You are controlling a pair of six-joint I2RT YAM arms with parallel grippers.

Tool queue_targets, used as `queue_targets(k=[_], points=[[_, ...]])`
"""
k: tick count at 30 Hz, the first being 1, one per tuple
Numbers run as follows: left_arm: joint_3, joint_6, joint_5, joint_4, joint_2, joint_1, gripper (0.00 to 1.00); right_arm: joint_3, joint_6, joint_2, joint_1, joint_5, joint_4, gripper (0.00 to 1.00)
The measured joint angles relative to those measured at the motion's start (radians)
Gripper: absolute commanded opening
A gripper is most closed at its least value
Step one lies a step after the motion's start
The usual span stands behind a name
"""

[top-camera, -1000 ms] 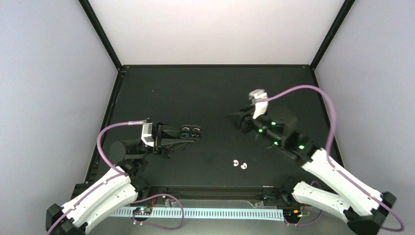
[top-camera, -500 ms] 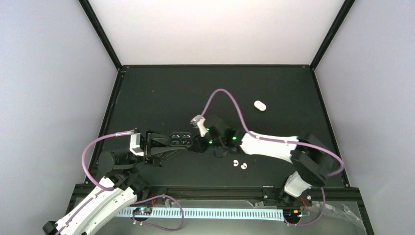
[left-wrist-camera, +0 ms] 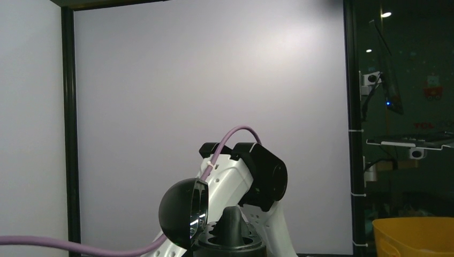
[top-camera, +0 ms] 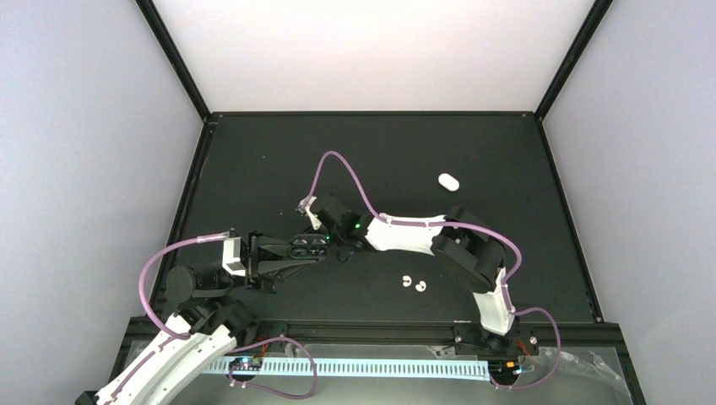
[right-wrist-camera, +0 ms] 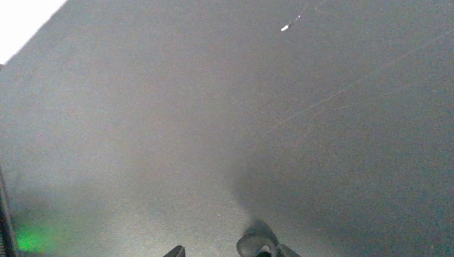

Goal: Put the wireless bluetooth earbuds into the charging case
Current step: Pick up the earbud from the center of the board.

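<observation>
My left gripper [top-camera: 295,250] is shut on the open black charging case [top-camera: 310,245], holding it above the mat. In the left wrist view its domed lid [left-wrist-camera: 179,211] stands up beside the base [left-wrist-camera: 230,245], and a dark rounded piece [left-wrist-camera: 232,219] rises from the base. My right gripper [top-camera: 339,247] sits at the case's right end. In the right wrist view its jaws [right-wrist-camera: 230,251] stand apart, with a small black earbud [right-wrist-camera: 256,243] against the right finger and a gap to the left one. Two white earbuds [top-camera: 414,283] lie on the mat near the front.
A small white oval case [top-camera: 447,180] lies shut on the mat at the back right. The right arm's elbow [top-camera: 464,249] folds over the mat's right half. A yellow bin [left-wrist-camera: 417,235] shows outside the enclosure in the left wrist view.
The right arm left the white case on the mat at the back right and swung left to the black case, its jaws narrowing. The left gripper drifted slightly nearer and left with the case.
</observation>
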Motion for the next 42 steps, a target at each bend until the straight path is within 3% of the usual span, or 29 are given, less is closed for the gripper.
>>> queue_targets(k=[26,42], points=[[-0.011,0.019,0.0,-0.059,-0.03,0.0,0.02,0.02,-0.034,0.074,-0.047,0.063,-0.089,0.38],[-0.023,0.019,-0.001,-0.058,-0.03,0.0,0.02,0.048,-0.069,0.085,-0.021,0.087,-0.116,0.42]])
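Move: The black earbud lies on the board almost straight below the right hand: about 6 cm down, 1 cm to its left and level with it fore and aft. The nearest others are the two white earbuds, roughly 28 cm to the right hand's right and 9 cm back. From the left hand, which still holds the charging case up high, the black earbud is some 18 cm ahead, 2 cm left and 38 cm below. Towards the black earbud the right hand sinks about 4.5 cm, slipping some 3 cm forward and 3 cm to its right, then easing back by under 1 cm. The fingers tip about 10 degrees more steeply down and stay part open, ending with the earbud near the rearward fingertip; touch can't be made out. ##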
